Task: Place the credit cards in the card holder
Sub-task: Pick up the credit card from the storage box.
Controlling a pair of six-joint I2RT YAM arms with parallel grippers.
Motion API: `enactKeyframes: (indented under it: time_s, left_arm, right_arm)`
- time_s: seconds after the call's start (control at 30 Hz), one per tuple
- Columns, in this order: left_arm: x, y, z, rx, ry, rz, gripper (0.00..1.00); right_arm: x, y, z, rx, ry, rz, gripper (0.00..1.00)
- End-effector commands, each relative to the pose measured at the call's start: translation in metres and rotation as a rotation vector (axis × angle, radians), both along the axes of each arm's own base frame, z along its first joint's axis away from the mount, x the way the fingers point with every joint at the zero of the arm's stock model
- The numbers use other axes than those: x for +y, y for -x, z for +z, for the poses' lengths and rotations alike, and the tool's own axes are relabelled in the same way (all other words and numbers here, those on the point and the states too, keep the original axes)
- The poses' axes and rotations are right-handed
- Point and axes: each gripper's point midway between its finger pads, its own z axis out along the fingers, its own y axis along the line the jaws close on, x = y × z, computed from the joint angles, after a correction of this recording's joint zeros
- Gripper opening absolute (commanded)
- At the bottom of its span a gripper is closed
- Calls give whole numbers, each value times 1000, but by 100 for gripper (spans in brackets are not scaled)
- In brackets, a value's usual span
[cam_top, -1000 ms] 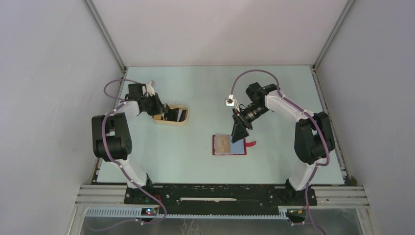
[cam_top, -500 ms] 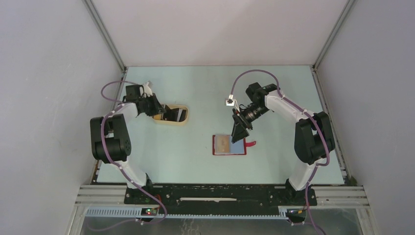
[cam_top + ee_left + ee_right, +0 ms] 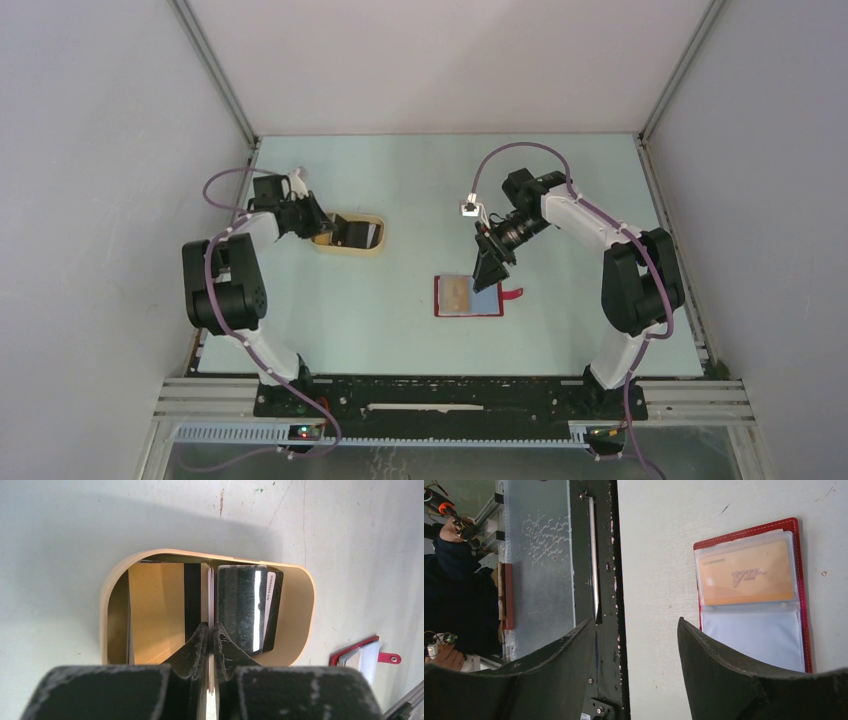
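The card holder (image 3: 487, 302) lies open on the table, red-rimmed with clear sleeves. A golden-brown card (image 3: 746, 572) sits in one sleeve; the pale-blue sleeve (image 3: 751, 632) beside it holds nothing. My right gripper (image 3: 634, 621) is open and empty, hovering well above the holder. My left gripper (image 3: 210, 630) is shut on a thin whitish card seen edge-on (image 3: 209, 595), held upright over the tan oval tray (image 3: 207, 555). A dark card (image 3: 247, 607) leans inside the tray. The holder's corner also shows in the left wrist view (image 3: 362, 652).
The tan tray (image 3: 352, 252) sits left of centre, near the left arm. The holder's red closure tab (image 3: 513, 293) sticks out to the right. Enclosure walls ring the table; the black base rail (image 3: 606, 555) runs along the near edge.
My left arm has drawn back a little to the left at the tray, still pinching the card. The right arm and the card holder have not moved.
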Motion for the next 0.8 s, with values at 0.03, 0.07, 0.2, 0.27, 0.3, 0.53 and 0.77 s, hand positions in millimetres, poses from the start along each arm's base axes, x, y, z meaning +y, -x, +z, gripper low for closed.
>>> enactKeyframes:
  time_s: [0.03,0.07,0.2,0.27,0.3,0.53,0.77]
  left_arm:
    - [-2,0,21,-76,51,-2,9]
    - [-2,0,22,-82,63,-3,9]
    - [-2,1,21,-90,103,3,9]
    - [0,1,20,-90,110,6,10]
    - [-2,1,18,-85,116,1,13]
    - [-6,-2,2,-21,119,-16,34]
    - [-16,-5,-8,41,53,-42,40]
  right_arm:
    - [3,-5,13,-29,-41,5,70]
    - [3,-5,13,-29,-41,5,70]
    - [3,-5,13,-28,-41,5,70]
    - [3,-5,13,-27,-41,5,70]
    - [3,-5,13,-28,-42,6,70]
    - [4,-4,13,-27,-42,7,70]
    - [4,-4,13,-27,-41,10,70]
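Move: The upright cards in the storage box stand on edge between the left fingertips, their middle about 2 cm below the hand. The flat black card lies some 3 cm to the hand's right and 4 cm below; the yellow card lies about 3 cm to its left, equally low, both level with it fore and aft. From the idle right hand, the upright cards are roughly 18 cm ahead, 25 cm left and 11 cm lower. The upright cards, already pinched between the left fingertips, are let go: the hand stays almost in place, rolling about 5 degrees so that its left side dips, and then opens its fingers to roughly two-fifths. At the end it slips about 1 cm right, the right-hand finger coming over the flat black card and the left-hand one staying close beside the upright cards. ##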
